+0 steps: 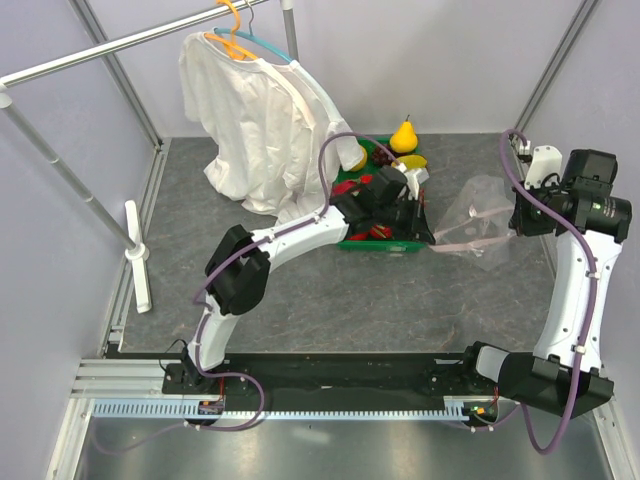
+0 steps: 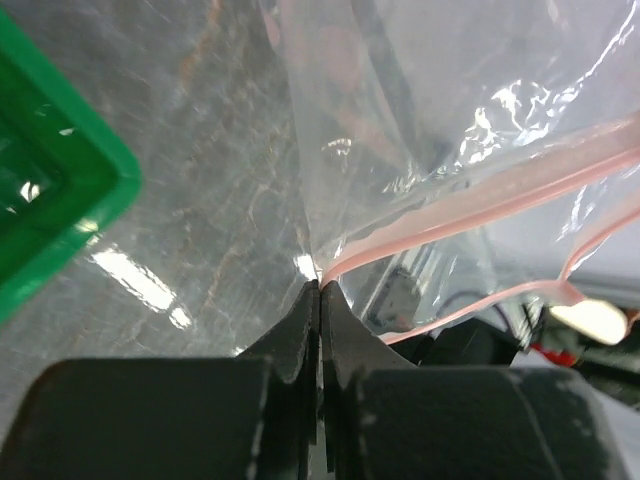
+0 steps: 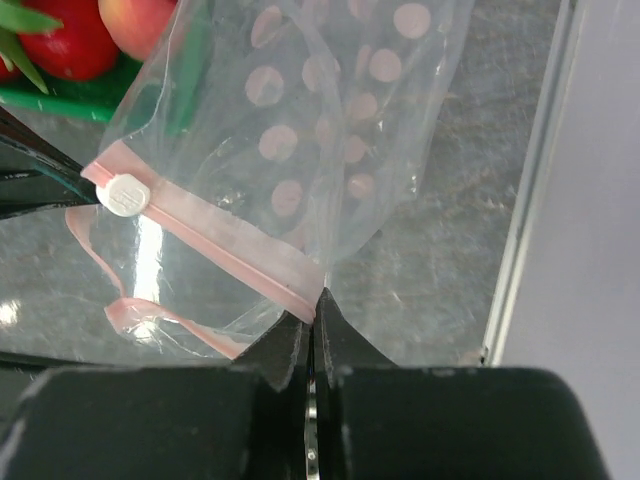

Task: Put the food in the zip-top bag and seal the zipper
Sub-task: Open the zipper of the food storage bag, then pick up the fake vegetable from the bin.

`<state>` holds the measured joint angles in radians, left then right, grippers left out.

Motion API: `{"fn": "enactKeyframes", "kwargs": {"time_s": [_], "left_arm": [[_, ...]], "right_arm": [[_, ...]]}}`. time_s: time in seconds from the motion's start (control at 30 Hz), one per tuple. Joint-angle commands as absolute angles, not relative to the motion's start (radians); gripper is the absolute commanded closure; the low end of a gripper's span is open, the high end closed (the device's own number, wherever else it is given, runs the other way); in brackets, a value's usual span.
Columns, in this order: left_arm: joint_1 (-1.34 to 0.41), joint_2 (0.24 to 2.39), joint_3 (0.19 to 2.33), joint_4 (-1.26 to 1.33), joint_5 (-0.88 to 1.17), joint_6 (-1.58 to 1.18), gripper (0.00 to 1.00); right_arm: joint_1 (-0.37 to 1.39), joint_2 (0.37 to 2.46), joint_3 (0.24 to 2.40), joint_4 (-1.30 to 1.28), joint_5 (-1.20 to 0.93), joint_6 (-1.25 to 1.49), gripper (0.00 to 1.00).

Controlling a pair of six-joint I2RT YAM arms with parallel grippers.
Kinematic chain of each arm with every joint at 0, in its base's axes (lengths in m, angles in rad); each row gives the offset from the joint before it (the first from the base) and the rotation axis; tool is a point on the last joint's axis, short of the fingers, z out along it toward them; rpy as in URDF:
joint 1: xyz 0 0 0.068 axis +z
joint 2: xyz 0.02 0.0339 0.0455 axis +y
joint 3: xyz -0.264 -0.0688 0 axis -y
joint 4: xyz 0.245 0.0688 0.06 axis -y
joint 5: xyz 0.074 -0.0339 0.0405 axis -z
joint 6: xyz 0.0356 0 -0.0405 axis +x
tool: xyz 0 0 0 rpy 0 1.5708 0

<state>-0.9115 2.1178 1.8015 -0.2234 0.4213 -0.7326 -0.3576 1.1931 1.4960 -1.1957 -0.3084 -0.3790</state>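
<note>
The clear zip-top bag (image 1: 480,215) hangs stretched between my two grippers, right of the green tray (image 1: 385,246). My left gripper (image 1: 432,240) is shut on the left end of its pale pink zipper (image 2: 480,205). My right gripper (image 1: 512,228) is shut on the right end of the zipper (image 3: 240,245). The two pink strips stand apart, so the mouth is open. A white slider (image 3: 125,195) sits near the left end. No food shows inside the bag (image 3: 330,120). A yellow banana bunch (image 1: 413,161) lies at the tray's far side. My left arm hides the dragon fruit and much of the tray.
A yellow pear (image 1: 404,136) stands in the tray. A red fruit (image 3: 70,40) and a peach one (image 3: 140,20) lie in the tray (image 3: 50,100). A white shirt (image 1: 260,120) hangs on a rack at back left. A metal rail (image 3: 530,200) edges the table at right.
</note>
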Motion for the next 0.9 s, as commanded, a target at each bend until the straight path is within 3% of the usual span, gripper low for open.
{"fn": "enactKeyframes", "kwargs": {"time_s": [0.0, 0.27, 0.4, 0.47, 0.57, 0.63, 0.7, 0.87], "left_arm": [[-0.948, 2.141, 1.862, -0.379, 0.373, -0.595, 0.98], [-0.962, 2.149, 1.937, -0.339, 0.44, -0.588, 0.92], [-0.933, 2.096, 1.91, -0.351, 0.448, -0.519, 0.65], [-0.922, 2.041, 1.917, -0.379, 0.437, -0.421, 0.59], [-0.923, 1.961, 1.895, -0.4, 0.394, -0.25, 0.4], [-0.923, 1.895, 1.891, -0.42, 0.362, -0.087, 0.2], [-0.919, 1.855, 1.908, -0.445, 0.292, 0.004, 0.15], [-0.896, 1.853, 1.939, -0.509, 0.185, 0.455, 0.15]], "right_arm": [[-0.367, 1.201, 1.598, -1.348, -0.209, -0.482, 1.0], [-0.364, 1.252, 1.499, -1.398, -0.294, -0.502, 1.0], [-0.364, 1.293, 1.454, -1.324, -0.369, -0.445, 1.0], [-0.364, 1.316, 1.443, -1.279, -0.393, -0.419, 1.0], [-0.364, 1.344, 1.437, -1.241, -0.439, -0.388, 1.0], [-0.364, 1.354, 1.428, -1.218, -0.472, -0.367, 1.0], [-0.364, 1.354, 1.416, -1.198, -0.485, -0.35, 1.0], [-0.364, 1.344, 1.371, -1.144, -0.514, -0.307, 1.0]]}}
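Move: Both my hands already pinch the stretched plastic bag. Its pink zipper mouth is centred about 8 cm right of my left fingertips, some 2 ahead and 4 higher, with the white slider only about 2 cm to their right. The green basket's middle lies about 10 cm ahead, 8 to the left and 12 below my left hand. From my right hand the mouth is centred some 8 cm left, level front to back, 5 lower. I tug both corners back 2–3 cm, then open my left fingers wide and let go of the zipper corner. My left hand returns forward, then climbs about 11 cm and goes some 6 cm left, away from the bag and over the basket, its wrist turning about 45 degrees. My right hand keeps its pinch and lowers its corner about 7 cm, tilting some 20 degrees. ##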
